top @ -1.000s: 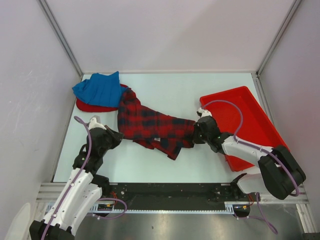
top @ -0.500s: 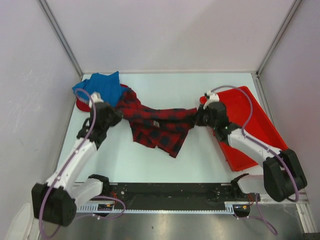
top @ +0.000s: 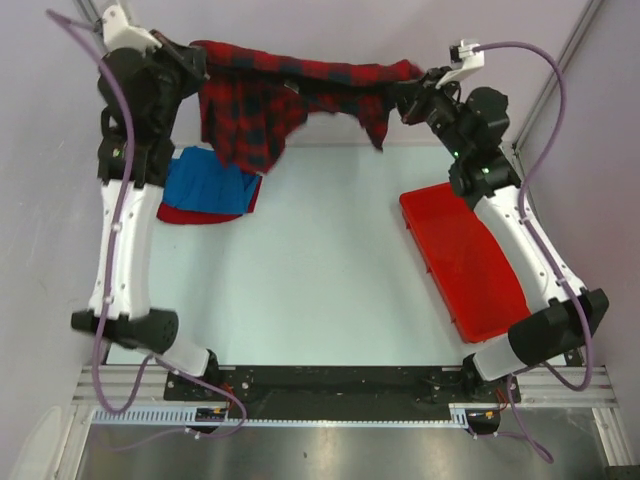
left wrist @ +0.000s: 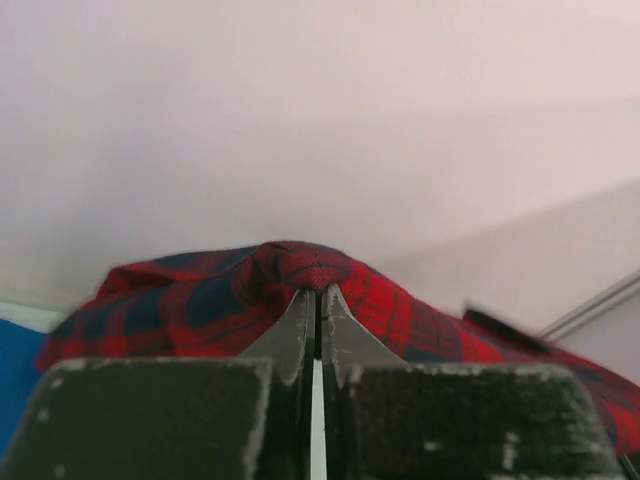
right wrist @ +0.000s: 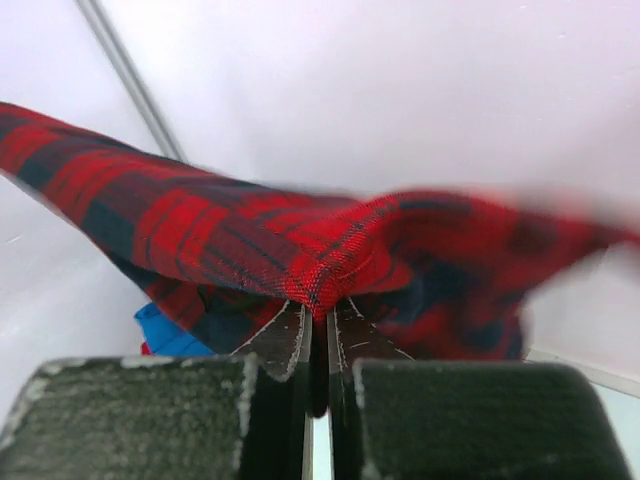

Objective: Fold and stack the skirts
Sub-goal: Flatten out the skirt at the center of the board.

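Observation:
The red-and-navy plaid skirt hangs stretched in the air between both arms, high above the back of the table. My left gripper is shut on its left edge, and my right gripper is shut on its right edge. Loose cloth droops below the left half. The bright blue pleated skirt lies at the table's back left on top of the plain red skirt. A bit of the blue skirt shows under the plaid in the right wrist view.
A rigid red tray lies at the table's right side, below the right arm. White walls and metal frame posts close in the back and sides.
Both arms have risen from table level and lifted the plaid skirt off the table, pulling it taut between them. The blue and red skirts stayed at the back left.

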Tool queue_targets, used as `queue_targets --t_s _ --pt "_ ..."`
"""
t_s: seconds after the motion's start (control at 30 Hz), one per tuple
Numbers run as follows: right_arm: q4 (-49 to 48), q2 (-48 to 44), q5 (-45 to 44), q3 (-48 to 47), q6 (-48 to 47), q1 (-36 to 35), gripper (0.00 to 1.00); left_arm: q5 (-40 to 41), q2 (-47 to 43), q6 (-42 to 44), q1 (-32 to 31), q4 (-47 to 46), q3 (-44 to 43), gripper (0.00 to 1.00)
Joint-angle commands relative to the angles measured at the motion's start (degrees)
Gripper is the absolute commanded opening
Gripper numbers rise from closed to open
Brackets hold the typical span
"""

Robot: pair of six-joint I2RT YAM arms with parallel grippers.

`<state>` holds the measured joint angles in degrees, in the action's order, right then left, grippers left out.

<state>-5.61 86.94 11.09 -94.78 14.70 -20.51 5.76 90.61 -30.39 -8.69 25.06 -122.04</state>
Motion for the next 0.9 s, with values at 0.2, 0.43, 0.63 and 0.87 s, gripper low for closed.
queue_targets --t_s 0.2,0.43,0.63,0.87 --pt "14.5 -19.8 1.7 32.8 2.7 -4.5 0.00 -5.3 -39.5 -12.0 0.8 -10.9 67.7 0.00" --pt "27.5 -29.2 -9.5 55.4 12.1 -21.0 0.23 -3.1 -59.3 -25.2 -2.3 10.1 97.8 0.28" --pt "36.7 -38.4 -11.8 55.1 15.4 -27.1 0.98 1.6 -69.3 -25.5 -2.9 21.0 92.6 1.00" --pt "35.2 -37.6 -12.4 52.0 12.7 -27.3 1.00 -3.8 -57.0 -20.5 -2.8 10.8 89.7 1.00"
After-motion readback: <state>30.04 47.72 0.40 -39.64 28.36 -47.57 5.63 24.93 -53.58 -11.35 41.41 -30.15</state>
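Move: The plaid skirt is already pinched by its two upper corners and hangs high between the hands. The board's centre, where it is to lie, is about 10 cm back, 17 cm right and 50 cm below the left hand; from the right hand it is some 9 cm back, 16 cm left and 45 cm down. The blue-and-red stack lies roughly 9 cm ahead, 15 cm left of and 50 cm below the left hand. The empty red bin is about 13 cm back, 25 cm right of and 43 cm below the right hand. The held skirt edge is swung down and back towards the arms' side of the board, both hands sweeping fast together, down 40 to 48 cm and back about 26, while the fingers tip downwards by some 50 degrees. Low over the board both grippers open wide and let go of the corners, then lift about 6 cm. ##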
